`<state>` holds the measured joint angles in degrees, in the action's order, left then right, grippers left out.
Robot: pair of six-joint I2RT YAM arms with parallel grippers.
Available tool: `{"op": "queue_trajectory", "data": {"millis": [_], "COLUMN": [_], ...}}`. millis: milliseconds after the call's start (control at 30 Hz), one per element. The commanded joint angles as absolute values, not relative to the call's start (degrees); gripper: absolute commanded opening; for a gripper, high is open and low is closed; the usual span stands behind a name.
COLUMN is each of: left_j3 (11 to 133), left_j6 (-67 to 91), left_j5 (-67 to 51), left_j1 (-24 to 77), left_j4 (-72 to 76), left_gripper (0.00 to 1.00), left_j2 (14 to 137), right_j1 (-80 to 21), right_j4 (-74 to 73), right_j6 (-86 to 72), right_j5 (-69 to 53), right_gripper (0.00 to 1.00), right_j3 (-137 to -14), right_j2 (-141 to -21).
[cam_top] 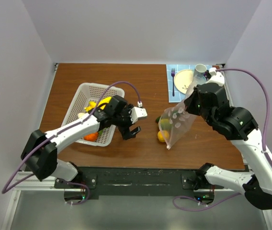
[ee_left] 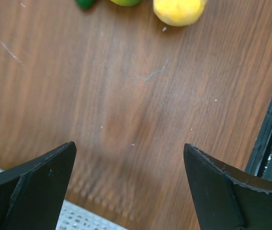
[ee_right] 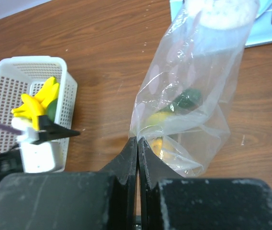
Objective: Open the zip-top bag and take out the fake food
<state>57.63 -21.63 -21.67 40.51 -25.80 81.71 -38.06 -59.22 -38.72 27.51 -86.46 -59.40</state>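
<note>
My right gripper (cam_top: pixel 187 106) is shut on a pinched edge of the clear zip-top bag (cam_top: pixel 176 125) and holds it up, so the bag hangs down to the table. In the right wrist view the shut jaws (ee_right: pixel 138 140) grip the bag (ee_right: pixel 198 72). On the table at its lower end lie a dark green piece (ee_right: pixel 187 99) and a yellow lemon (ee_right: pixel 159 117). My left gripper (cam_top: pixel 133 122) stands open and empty between basket and bag. Its wrist view shows the gripper (ee_left: pixel 129 146) over bare wood, with a lemon (ee_left: pixel 179 9) ahead. Yellow bananas (cam_top: pixel 99 103) and an orange fruit (cam_top: pixel 91 136) lie in the basket.
The white perforated basket (cam_top: pixel 81 98) stands at the left, just behind my left gripper. At the back right a blue mat carries a yellow plate (cam_top: pixel 184 81), a fork (cam_top: pixel 173 79) and a cup (cam_top: pixel 200 71). The table's black front rail (ee_left: pixel 270 139) is near the left gripper.
</note>
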Motion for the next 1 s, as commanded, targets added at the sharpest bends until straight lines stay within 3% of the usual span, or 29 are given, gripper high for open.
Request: {"op": "queue_trajectory", "data": {"millis": [0,367,967], "left_j3": [55.82,60.29,68.72], "left_j6": [-20.3,-21.18,-21.8], "left_j5": [-20.39,-20.83,-19.95], "left_j1": [41.31,45.69,54.58], "left_j4": [-19.34,-17.84,-16.78], "left_gripper": [1.0,1.0,1.0], "left_j2": [83.75,90.43,100.01], "right_j1": [-38.76,-38.85,-38.76], "right_j4": [-55.98,-65.65,-68.91], "right_j6": [-37.79,-43.85,-50.89], "right_j5": [24.87,42.52,37.36], "right_gripper": [0.0,0.0,0.0], "right_j3": [-88.24,-76.04,-61.26], "right_j2": [-59.77,-49.14,-43.6]}}
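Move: The yellow fruit, still at the raised bag's low open end, lies about 17 cm to the right of the open left hand, 6 cm ahead and 8 cm below. The orange fruit is some 16 cm right and 1 cm ahead, the cucumber 14 cm right and 10 cm ahead, both about as low. From the right hand, holding the bag up by its closed end, the yellow fruit is roughly 9 cm left, 4 cm ahead and 30 cm below. Open left hand moves 9 cm right and down towards yellow fruit; right hand lowers held bag 12 cm, rightwards. ##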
